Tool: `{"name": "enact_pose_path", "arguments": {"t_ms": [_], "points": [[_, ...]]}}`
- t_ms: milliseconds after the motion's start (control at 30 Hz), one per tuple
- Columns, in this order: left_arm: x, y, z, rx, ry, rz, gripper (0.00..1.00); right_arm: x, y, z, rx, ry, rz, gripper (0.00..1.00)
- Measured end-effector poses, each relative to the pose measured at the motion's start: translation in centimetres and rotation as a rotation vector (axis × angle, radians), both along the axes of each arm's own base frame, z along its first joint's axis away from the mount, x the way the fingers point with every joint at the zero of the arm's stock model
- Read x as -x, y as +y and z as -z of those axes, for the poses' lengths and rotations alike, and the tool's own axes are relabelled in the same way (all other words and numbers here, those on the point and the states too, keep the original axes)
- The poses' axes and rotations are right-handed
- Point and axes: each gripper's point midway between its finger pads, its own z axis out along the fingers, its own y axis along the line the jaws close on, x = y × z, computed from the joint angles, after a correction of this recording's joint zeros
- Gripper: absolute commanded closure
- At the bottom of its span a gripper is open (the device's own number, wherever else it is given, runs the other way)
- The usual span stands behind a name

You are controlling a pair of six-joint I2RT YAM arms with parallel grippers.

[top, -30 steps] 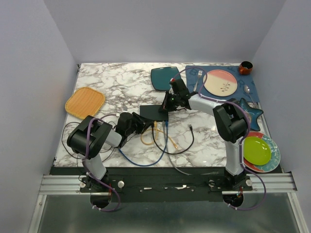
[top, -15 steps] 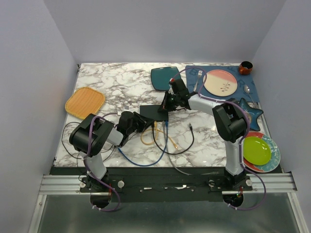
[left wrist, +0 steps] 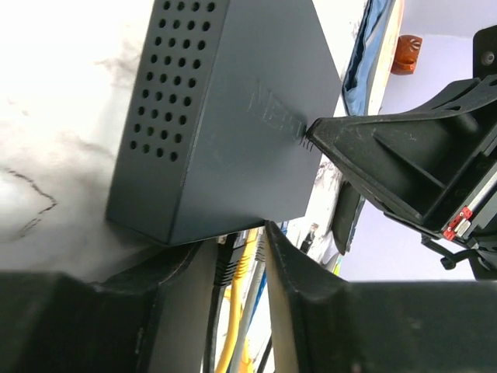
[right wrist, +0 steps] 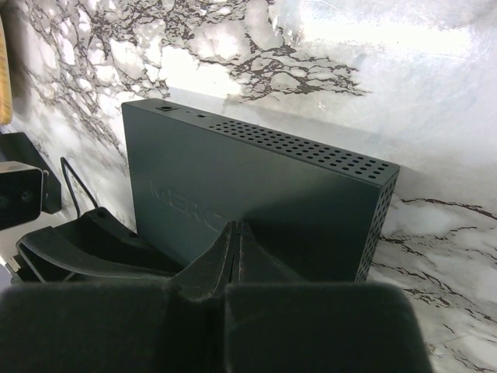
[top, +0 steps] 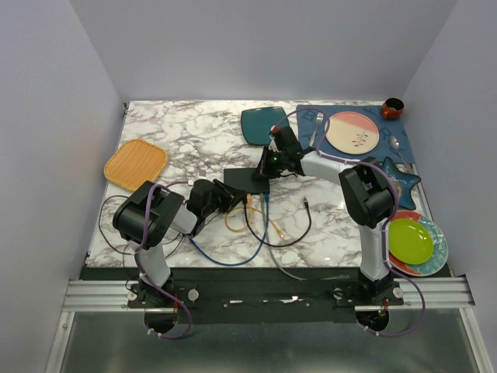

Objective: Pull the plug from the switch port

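The switch (top: 247,180) is a flat matte-black box in the middle of the table, with cables leaving its near edge. In the left wrist view the switch (left wrist: 225,116) fills the top, and a black plug (left wrist: 225,260) sits in a port beside yellow and grey cables. My left gripper (left wrist: 241,233) is open, its jaws straddling these plugs at the port edge; it also shows in the top view (top: 227,198). My right gripper (right wrist: 239,229) is shut and empty, its tips resting on the switch's top face (right wrist: 256,179); it also shows in the top view (top: 268,165).
Loose black, blue and yellow cables (top: 256,225) lie in front of the switch. A dark teal plate (top: 262,124) sits behind it. An orange woven mat (top: 136,163) is at the left. A blue placemat with a pink plate (top: 352,132), a brown cup (top: 393,108) and stacked green plates (top: 410,241) are at the right.
My left gripper has crept a little right, closer to the switch's port edge. My right gripper has shifted slightly left on top of the switch.
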Motion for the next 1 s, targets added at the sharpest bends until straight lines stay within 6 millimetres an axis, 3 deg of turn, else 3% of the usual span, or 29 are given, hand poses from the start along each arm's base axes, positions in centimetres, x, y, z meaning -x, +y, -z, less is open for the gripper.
{"name": "enact_pose_path", "arguments": {"t_ms": [467, 667, 867, 1000], "points": [[0.59, 0.03, 0.35, 0.013, -0.012, 0.013, 0.64, 0.04, 0.05, 0.01, -0.003, 0.002, -0.002, 0.99], [0.14, -0.24, 0.32, 0.009, 0.001, 0.015, 0.78, 0.03, 0.04, 0.01, -0.003, 0.002, -0.002, 0.99], [-0.03, -0.50, 0.27, 0.005, 0.011, 0.022, 1.00, -0.01, 0.05, 0.00, -0.004, 0.000, -0.002, 0.99], [-0.05, -0.55, 0.09, 0.001, 0.008, 0.028, 1.00, -0.06, 0.01, 0.02, -0.006, -0.005, -0.001, 0.99]]}}
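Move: The black plug in the switch's near edge lies almost between the left hand's half-open fingers, about 1 cm ahead, 1 cm right and 1 cm below. The yellow plug is roughly 2 cm to the hand's right, level with it, and the blue plug about 6 cm to its right, also level. The switch's middle is some 5 cm ahead and 1 cm right. From the right hand it is about 2 cm back, 2 cm left and 3 cm below. The black plug's cable end is pinched at the switch's near edge: the left hand eases back and slightly down about half a centimetre, returns forward, edges about half a centimetre to the right, and its fingers shut from not quite half open to almost closed. The right hand stays put, its closed fingertips still resting on the switch's top. ##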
